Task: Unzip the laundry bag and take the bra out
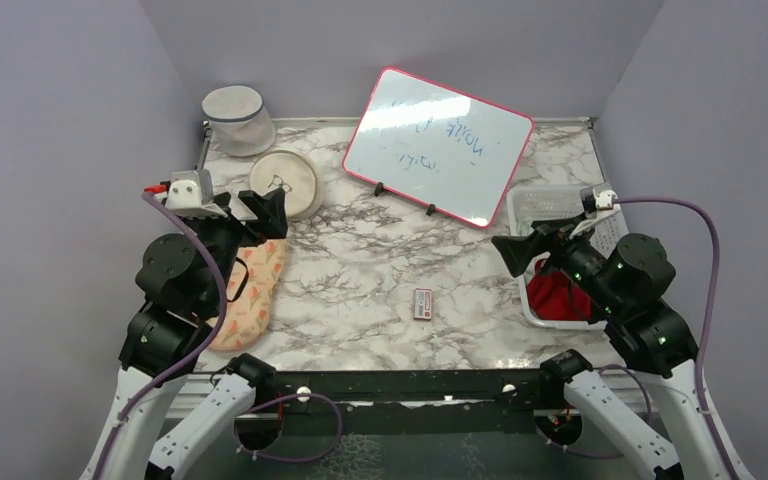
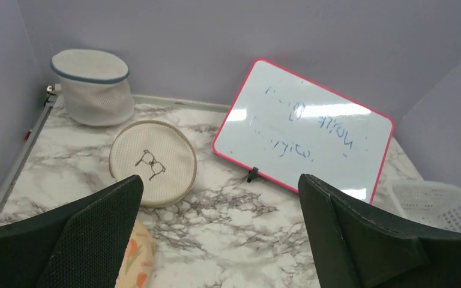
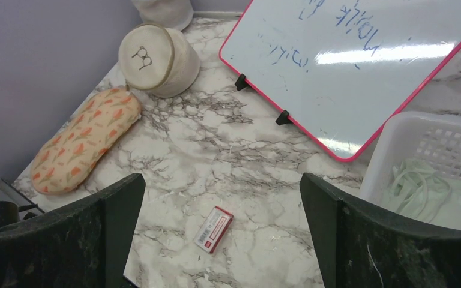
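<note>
The laundry bag (image 1: pixel 252 290) lies flat at the left side of the marble table, a long rounded pouch. It is peach-orange fabric with a small red and green print. One end of the bag (image 2: pixel 135 259) peeks out beside my left finger in the left wrist view. My left gripper (image 1: pixel 253 208) hovers over the bag's far end, open and holding nothing (image 2: pixel 219 198). My right gripper (image 1: pixel 523 250) hangs open over the right side, far from the bag, with the table and a small red-and-white box in view between its fingers (image 3: pixel 222 192).
A pink-framed whiteboard (image 1: pixel 440 145) leans at the back centre. A white basket (image 1: pixel 538 193) at the right holds a red cloth (image 1: pixel 557 295). A round cream disc (image 1: pixel 285 183) and a white mesh cylinder (image 1: pixel 238 120) stand back left. A small red-and-white box (image 1: pixel 422 303) lies mid-table.
</note>
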{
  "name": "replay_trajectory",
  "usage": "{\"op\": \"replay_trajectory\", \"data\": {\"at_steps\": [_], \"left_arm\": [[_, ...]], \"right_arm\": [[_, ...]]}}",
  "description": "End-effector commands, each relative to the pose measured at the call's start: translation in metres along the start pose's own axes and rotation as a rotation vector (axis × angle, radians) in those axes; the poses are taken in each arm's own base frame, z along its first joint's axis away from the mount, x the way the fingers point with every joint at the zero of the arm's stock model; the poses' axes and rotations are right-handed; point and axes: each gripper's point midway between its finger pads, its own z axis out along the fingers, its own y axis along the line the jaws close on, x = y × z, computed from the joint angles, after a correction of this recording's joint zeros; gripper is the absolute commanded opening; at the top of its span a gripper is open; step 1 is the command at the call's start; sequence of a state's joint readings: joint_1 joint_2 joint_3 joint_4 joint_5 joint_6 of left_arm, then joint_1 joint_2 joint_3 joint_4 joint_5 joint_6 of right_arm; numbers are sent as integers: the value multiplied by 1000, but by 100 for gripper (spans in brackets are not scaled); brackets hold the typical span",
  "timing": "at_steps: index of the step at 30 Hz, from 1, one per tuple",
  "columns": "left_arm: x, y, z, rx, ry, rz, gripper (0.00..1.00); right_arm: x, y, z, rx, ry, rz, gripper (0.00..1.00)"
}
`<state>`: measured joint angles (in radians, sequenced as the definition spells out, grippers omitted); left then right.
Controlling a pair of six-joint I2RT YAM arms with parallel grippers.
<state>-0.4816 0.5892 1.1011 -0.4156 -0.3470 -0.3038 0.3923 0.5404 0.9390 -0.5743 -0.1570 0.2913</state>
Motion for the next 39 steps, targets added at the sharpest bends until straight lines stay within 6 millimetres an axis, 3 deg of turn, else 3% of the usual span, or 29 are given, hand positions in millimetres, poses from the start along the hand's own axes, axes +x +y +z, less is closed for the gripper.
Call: {"op": "replay_trajectory", "data": {"at_steps": [1,11,18,23,28,33,36,39], "left_arm": [[37,4,2,7,132,-12,99],[103,23,2,-43,374,-41,99],[163,27,-1,-38,630,-40,99],[206,52,-7,-187,800,-43,99],[225,95,-12,-497,808,-66,99],[223,141,-21,-791,698,-91,99],[227,157,-25,-880,650,-158,99],[237,160,-27,-898,634,-245,99]], "right_arm": [[-13,-5,6,53,-40,21,100],[-8,-7,22,96,13,49,100],[-2,11,27,-5,44,35,100],[0,21,28,-71,43,39,100],[3,26,30,-98,53,47,100],[7,32,29,-132,62,63,100],[10,36,28,-151,71,71,100],[10,37,27,-158,72,75,99]]}}
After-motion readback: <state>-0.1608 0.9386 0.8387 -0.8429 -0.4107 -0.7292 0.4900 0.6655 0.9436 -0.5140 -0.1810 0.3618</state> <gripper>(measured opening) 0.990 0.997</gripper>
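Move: The tulip-print laundry bag lies far below my left hand, some 35 cm down, about 13 cm to its left and only 2 cm farther out. The round mesh bag stands roughly 20 cm ahead of that hand and 9 cm to its left; the small box lies about 20 cm to its right, almost level with it. From my right hand the tulip bag is some 42 cm to the left, 4 cm ahead and 25 cm below. I plunge my left hand about 27 cm, almost straight down towards the tulip-print bag, tipping the open fingers from level to steeply downward, some 55 degrees. Low down I slow the descent and swing some 7 cm left, turning counter-clockwise to hover, still wide open, by the bag's right edge. My empty right hand, also open, shifts about 4 cm left. ##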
